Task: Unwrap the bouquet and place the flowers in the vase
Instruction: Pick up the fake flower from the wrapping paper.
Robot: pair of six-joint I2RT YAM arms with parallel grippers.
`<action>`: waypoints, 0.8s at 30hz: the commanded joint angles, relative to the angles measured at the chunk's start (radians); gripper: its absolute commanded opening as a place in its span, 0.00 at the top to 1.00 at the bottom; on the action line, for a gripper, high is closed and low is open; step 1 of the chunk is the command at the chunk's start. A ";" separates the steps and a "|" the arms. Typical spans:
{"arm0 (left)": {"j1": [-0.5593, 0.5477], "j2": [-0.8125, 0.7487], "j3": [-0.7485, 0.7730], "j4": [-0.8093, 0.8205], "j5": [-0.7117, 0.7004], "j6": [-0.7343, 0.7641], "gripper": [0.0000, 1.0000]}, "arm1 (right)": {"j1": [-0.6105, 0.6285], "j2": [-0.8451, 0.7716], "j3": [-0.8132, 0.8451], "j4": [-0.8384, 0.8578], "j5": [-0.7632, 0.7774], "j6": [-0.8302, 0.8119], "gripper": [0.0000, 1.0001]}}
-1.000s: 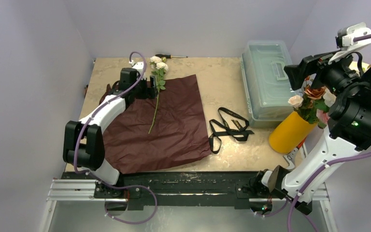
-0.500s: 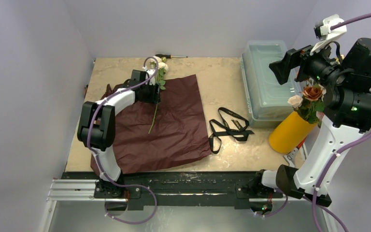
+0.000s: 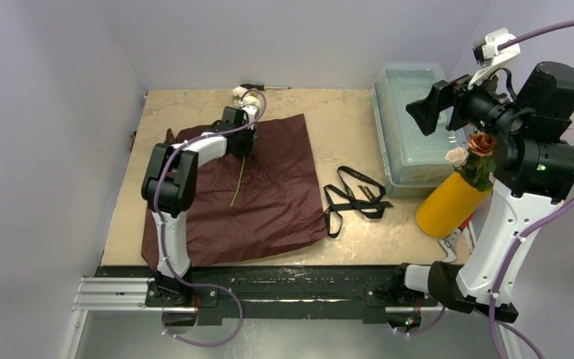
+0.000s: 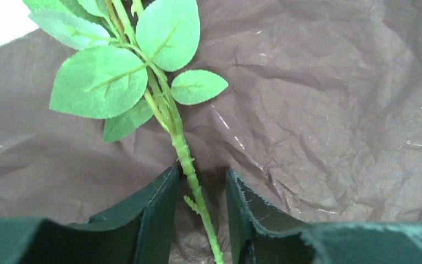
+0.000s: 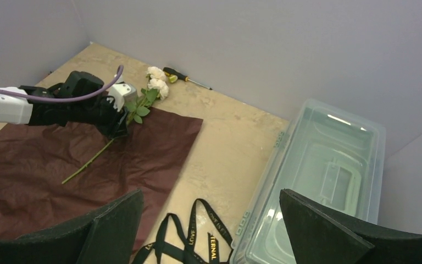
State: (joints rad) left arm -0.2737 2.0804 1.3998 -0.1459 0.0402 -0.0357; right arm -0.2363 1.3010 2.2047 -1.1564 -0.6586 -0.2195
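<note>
The bouquet's maroon paper (image 3: 269, 202) lies spread flat, with one cream-headed flower (image 3: 241, 93) on it, its stem (image 3: 236, 183) running toward me. My left gripper (image 3: 243, 142) is low over that stem just below the leaves (image 4: 99, 82). In the left wrist view the gripper (image 4: 200, 176) is open, its jaws straddling the stem (image 4: 189, 165) with a small gap on each side. The yellow-orange vase (image 3: 448, 203) stands at the right and holds several flowers (image 3: 478, 149). My right gripper (image 3: 439, 105) hangs high above the clear plastic box, wide open and empty (image 5: 210, 193).
A black ribbon (image 3: 355, 198) lies loose between the paper and the vase. A clear plastic box (image 3: 411, 120) stands at the back right, close behind the vase. A screwdriver (image 3: 265, 87) lies by the far wall next to the flower heads.
My left gripper came down onto the flower stem and its jaws narrowed around it. The right arm sank slightly and shifted sideways, still open.
</note>
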 commanded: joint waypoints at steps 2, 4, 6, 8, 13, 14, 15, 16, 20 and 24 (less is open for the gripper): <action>-0.015 0.055 0.028 -0.065 -0.090 0.012 0.77 | 0.006 -0.030 -0.022 0.032 0.019 0.021 0.02; -0.015 0.031 0.034 -0.080 -0.078 -0.008 0.88 | 0.006 -0.034 -0.027 0.036 0.016 0.024 0.02; -0.015 -0.013 0.028 -0.071 -0.050 -0.038 0.99 | 0.007 -0.039 -0.034 0.047 0.007 0.030 0.02; -0.015 -0.065 0.027 -0.051 -0.017 -0.076 1.00 | 0.006 -0.042 -0.042 0.066 -0.011 0.043 0.02; -0.013 -0.183 0.026 0.014 0.052 -0.155 1.00 | 0.008 -0.030 -0.053 0.102 -0.058 0.083 0.02; -0.013 -0.210 0.018 0.044 0.064 -0.173 1.00 | 0.008 -0.023 -0.045 0.105 -0.065 0.089 0.02; -0.012 -0.232 0.012 0.066 0.074 -0.186 1.00 | 0.009 -0.016 -0.038 0.108 -0.069 0.096 0.02; -0.012 -0.257 0.007 0.083 0.084 -0.201 1.00 | 0.009 -0.009 -0.032 0.111 -0.075 0.101 0.02; -0.013 -0.314 -0.023 0.194 0.132 -0.224 1.00 | 0.015 0.011 -0.018 0.131 -0.093 0.124 0.02; -0.009 -0.281 0.046 0.094 0.149 -0.222 1.00 | 0.026 0.026 -0.011 0.146 -0.099 0.139 0.02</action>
State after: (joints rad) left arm -0.2901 1.7901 1.3975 -0.0429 0.1326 -0.2283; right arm -0.2249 1.3182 2.1624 -1.0653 -0.7261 -0.1173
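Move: The left hand already straddles the fake flower's stem, which lies between the open fingertips, about 1 cm below the hand point. The white flower heads lie some 20 cm ahead of the hand, and the screwdriver about 25 cm ahead and 6 cm to the right. The wrapping paper's middle is roughly 13 cm back and 3 cm left. From the raised right hand, the stem is about 20 cm ahead, 45 cm left and 48 cm below. The left fingers pinch shut on the stem, then lift some 17 cm off the paper, tipping up about 15 degrees. ##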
